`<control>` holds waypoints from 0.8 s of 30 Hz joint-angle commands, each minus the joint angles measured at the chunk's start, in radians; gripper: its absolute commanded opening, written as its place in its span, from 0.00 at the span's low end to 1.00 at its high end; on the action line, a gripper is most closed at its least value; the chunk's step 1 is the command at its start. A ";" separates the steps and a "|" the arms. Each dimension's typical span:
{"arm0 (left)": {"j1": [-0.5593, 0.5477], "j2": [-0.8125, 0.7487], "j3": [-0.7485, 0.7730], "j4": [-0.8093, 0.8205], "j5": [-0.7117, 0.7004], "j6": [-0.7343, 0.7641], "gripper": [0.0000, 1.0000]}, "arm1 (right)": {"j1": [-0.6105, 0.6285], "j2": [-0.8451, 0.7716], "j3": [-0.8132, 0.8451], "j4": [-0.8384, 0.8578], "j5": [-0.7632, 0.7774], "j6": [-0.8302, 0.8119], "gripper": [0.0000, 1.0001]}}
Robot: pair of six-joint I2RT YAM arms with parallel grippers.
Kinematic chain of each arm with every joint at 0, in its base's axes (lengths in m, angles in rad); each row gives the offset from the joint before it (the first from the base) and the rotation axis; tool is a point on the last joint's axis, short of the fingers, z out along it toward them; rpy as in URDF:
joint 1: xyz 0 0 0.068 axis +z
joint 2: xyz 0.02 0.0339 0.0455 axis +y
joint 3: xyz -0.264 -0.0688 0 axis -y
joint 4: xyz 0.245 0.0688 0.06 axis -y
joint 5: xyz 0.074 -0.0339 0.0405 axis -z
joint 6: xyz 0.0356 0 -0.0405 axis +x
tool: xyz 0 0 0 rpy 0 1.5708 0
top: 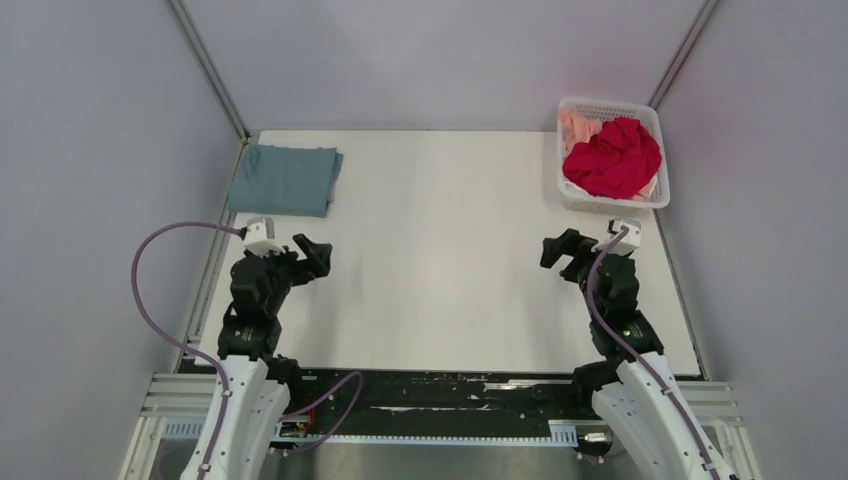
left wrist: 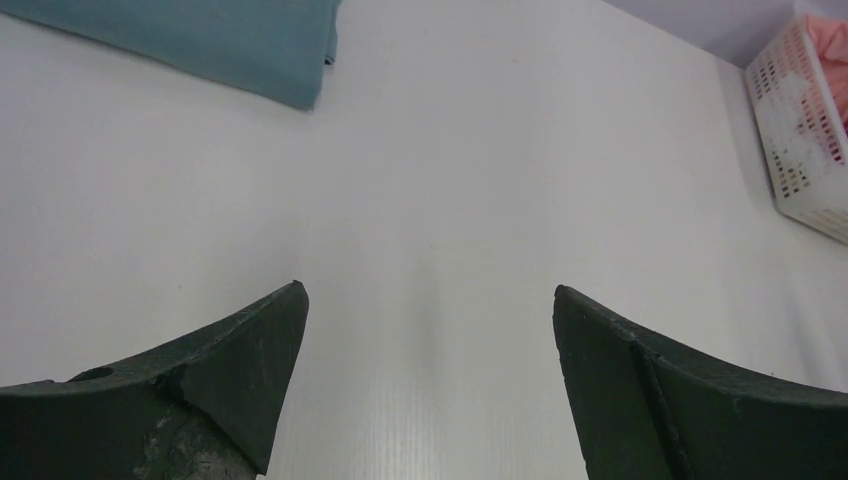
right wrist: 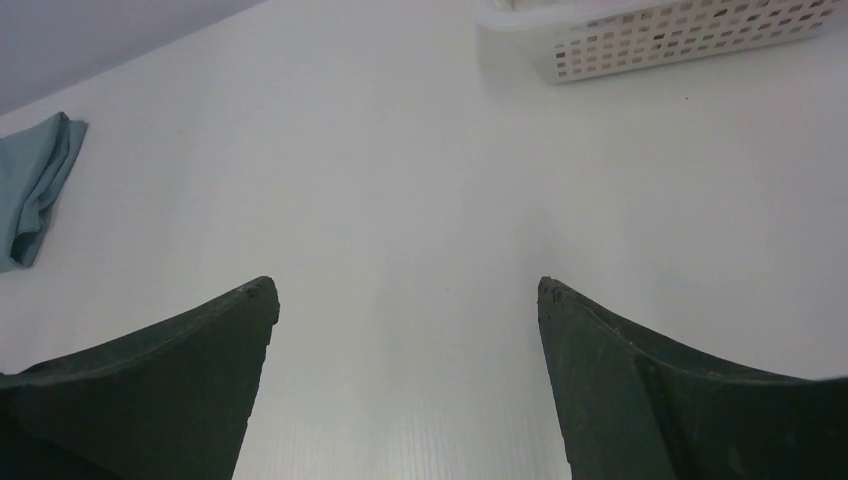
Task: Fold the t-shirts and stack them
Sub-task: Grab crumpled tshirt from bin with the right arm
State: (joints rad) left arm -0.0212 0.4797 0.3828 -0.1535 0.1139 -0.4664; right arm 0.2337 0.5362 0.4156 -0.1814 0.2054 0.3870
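A blue-grey t-shirt (top: pixel 285 179) lies folded flat at the table's far left corner; it also shows in the left wrist view (left wrist: pixel 215 40) and the right wrist view (right wrist: pixel 35 180). A crumpled crimson t-shirt (top: pixel 614 159) fills the white mesh basket (top: pixel 608 205) at the far right, on top of a salmon pink t-shirt (top: pixel 577 128). My left gripper (top: pixel 314 255) hovers open over the near left of the table, nothing between its fingers (left wrist: pixel 240 370). My right gripper (top: pixel 557 250) hovers open at the near right, just in front of the basket, also empty.
The white table (top: pixel 440 250) is enclosed by grey walls on the left, right and back. The basket's wall (right wrist: pixel 660 40) stands close ahead of the right gripper. A purple cable (top: pixel 150 290) loops off the left arm past the table's left edge.
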 commanded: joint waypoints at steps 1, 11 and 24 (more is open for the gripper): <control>0.000 0.038 0.074 0.010 0.047 -0.004 1.00 | 0.003 0.025 0.110 0.017 0.048 0.018 1.00; 0.000 0.162 0.154 0.039 0.131 -0.083 1.00 | -0.117 0.595 0.600 -0.038 0.159 -0.062 1.00; 0.000 0.170 0.145 0.018 0.042 -0.067 1.00 | -0.393 1.370 1.292 -0.244 -0.096 -0.080 1.00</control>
State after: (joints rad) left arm -0.0212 0.6666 0.5045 -0.1398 0.2024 -0.5442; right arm -0.1413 1.8122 1.5524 -0.3206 0.1104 0.3302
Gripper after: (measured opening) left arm 1.000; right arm 0.998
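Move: The red shirt heaped in the bin lies about 24 cm ahead of the right hand, 9 cm to its right and some 6 cm lower. The pink shirt is roughly 6 cm beyond the red one and 10 cm to its left, at a similar height; the white bin's middle lies level with the red shirt's, a few cm lower. From the left hand the red shirt is about 24 cm ahead, 67 cm to the right and 7 cm below. Towards the red shirt in the bin, the empty right hand rises nearly 10 cm, then swoops forward over the bin, about 25 cm out and 12 cm to the right, sinking some 7 cm from its peak. Its wrist tips down and turns clockwise, about 15 degrees each; fingers stay wide open, with no contact visible. The left hand merely shifts a couple of cm forward and right. ##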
